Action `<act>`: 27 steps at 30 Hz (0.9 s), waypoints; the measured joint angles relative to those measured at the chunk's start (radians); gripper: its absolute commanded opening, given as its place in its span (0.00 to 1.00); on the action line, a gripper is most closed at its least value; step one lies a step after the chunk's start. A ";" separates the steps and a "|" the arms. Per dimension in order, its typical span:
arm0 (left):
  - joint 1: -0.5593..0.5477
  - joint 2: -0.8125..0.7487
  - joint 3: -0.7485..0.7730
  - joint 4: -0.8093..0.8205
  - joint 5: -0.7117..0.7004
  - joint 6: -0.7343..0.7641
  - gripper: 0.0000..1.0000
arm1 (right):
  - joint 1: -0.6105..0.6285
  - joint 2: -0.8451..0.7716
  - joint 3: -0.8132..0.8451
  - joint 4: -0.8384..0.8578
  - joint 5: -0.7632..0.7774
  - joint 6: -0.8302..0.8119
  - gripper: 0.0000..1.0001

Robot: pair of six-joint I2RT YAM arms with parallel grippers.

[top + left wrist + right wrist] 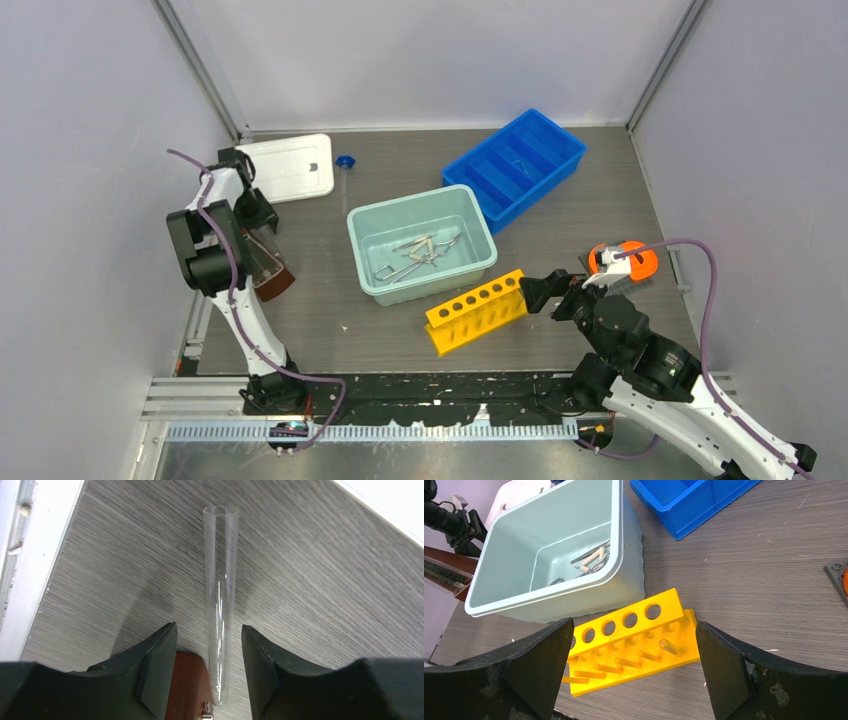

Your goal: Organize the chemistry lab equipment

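A clear open-ended test tube (220, 595) lies lengthwise between the fingers of my left gripper (209, 630), at the table's left side (268, 268). Both pads stand a little apart from the glass, so the gripper is open around it. A brown wooden piece (187, 687) sits under the left finger. Thin silvery metal tools (418, 252) lie in the pale teal tub (370, 262), also seen in the right wrist view (591, 560). A slim tube with a blue cap (345, 163) lies on the table behind the tub. My right gripper (535, 291) hangs wide open and empty (634, 645) over the yellow rack (634, 635).
The yellow test-tube rack (477, 311) stands upright on the table in front of the tub. A blue divided tray (515, 165) stands at the back right, a white lid (290, 165) at the back left. An orange object (625, 262) sits by the right arm. Walls close in on both sides.
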 measured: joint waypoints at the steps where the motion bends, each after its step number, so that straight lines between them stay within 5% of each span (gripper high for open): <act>1: 0.000 0.008 0.000 -0.003 0.002 0.000 0.53 | 0.000 0.000 0.000 0.000 0.001 -0.002 0.99; 11: 0.001 0.054 0.024 -0.017 0.037 0.014 0.44 | 0.000 0.000 0.000 0.006 0.013 -0.010 0.99; 19: 0.005 0.060 0.033 -0.018 0.076 0.025 0.25 | 0.000 0.000 0.000 0.006 0.018 -0.014 0.99; 27: 0.005 0.061 0.043 -0.014 0.185 0.027 0.24 | 0.000 0.000 0.000 0.015 0.028 -0.023 0.99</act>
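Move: The clear test tube lies almost under the left hand, its middle about 1 cm ahead, 1 cm to the right and 2 cm down, between the open fingers. The brown box stands some 8 cm back and 1 cm left of that hand; the white lid is about 15 cm ahead and 2 cm right, and the blue-topped glass tube 10 cm ahead and 17 cm right. From the right hand the test tube is some 22 cm ahead, 50 cm left and 18 cm lower. Down first, about 1.5 cm, the left hand settles its open fingers either side of the test tube, then closes them to roughly half their gap and pinches the tube's sides near mid-length. Keeping that grip, it swings its fingertips some 2 cm to the right and about 1 cm forward, away from the brown box, tilting by roughly 10 degrees. ##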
